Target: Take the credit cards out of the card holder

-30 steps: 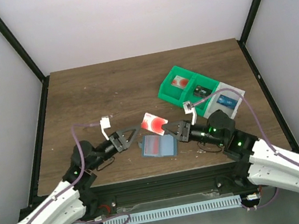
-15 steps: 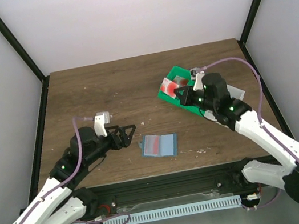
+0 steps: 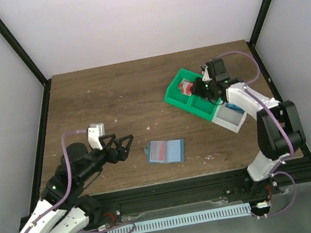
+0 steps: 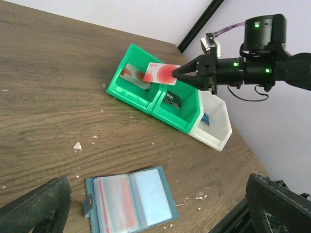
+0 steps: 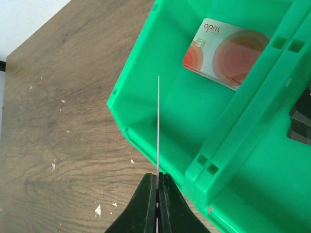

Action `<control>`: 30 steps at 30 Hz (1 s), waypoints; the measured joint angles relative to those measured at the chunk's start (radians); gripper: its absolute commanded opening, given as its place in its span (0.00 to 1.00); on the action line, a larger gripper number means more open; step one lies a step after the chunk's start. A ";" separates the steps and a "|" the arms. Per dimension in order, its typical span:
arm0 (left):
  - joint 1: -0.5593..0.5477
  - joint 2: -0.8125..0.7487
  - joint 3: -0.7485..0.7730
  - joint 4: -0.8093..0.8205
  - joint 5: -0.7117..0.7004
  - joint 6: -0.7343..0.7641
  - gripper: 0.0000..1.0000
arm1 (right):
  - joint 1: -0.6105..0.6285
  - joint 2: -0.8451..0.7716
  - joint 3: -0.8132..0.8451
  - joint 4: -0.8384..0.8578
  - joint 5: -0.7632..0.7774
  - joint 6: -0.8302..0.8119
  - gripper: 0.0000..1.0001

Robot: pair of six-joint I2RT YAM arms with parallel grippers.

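Note:
The card holder (image 3: 165, 150) lies open and flat on the table, its teal cover and clear slot pockets (image 4: 129, 199) showing. My left gripper (image 3: 126, 147) stands open just left of it, touching nothing; its dark fingers (image 4: 34, 208) frame the left wrist view. My right gripper (image 5: 158, 177) is shut on a credit card (image 4: 162, 74), seen edge-on (image 5: 158, 121), above the left compartment of the green bin (image 5: 194, 116). Another credit card (image 5: 226, 53) with red circles lies inside that compartment.
The green bin (image 3: 177, 97) stands at the back right, joined to a white bin (image 3: 231, 118) holding a blue card. A dark card (image 4: 171, 100) lies in the middle compartment. Small pale crumbs dot the wooden table (image 3: 109, 94). Black frame posts rise at the corners.
My right arm has carried the card from above the card holder back to over the green bin. My left gripper has drawn back to the left and opened wider.

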 measured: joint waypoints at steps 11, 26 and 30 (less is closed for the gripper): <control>-0.050 -0.087 0.000 -0.036 -0.100 -0.023 1.00 | -0.026 0.294 0.341 -0.120 -0.021 0.090 0.01; -0.109 -0.126 0.000 -0.068 -0.187 -0.053 1.00 | -0.039 0.444 0.485 -0.220 -0.011 0.180 0.00; -0.113 -0.133 0.000 -0.068 -0.195 -0.055 1.00 | -0.041 0.507 0.531 -0.230 -0.013 0.183 0.00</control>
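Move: The right hand already pinches a red-and-white credit card; the green tray's far-left compartment, where it is headed, lies about 11 cm ahead, 2 cm to the left and 11 cm below. The dark cards in the next compartment are some 3 cm ahead and 10 cm right, and the open card holder is 21 cm back and 14 cm left, both well below. From the idle left hand the compartment is roughly 33 cm ahead, 27 cm right and 22 cm down. With its fingers kept shut on the card, the right hand reaches about 10 cm forward over the green tray, nearly all of it early on, and sinks some 6 cm, mostly after that first reach, bringing the card's free end down into the far-left compartment beside the red-and-white card lying there. The wrist tips the fingers about 15 degrees further downward and turns slightly clockwise on the way, while the empty left hand, wide open, drifts a couple of centimetres left, a little back and up. ##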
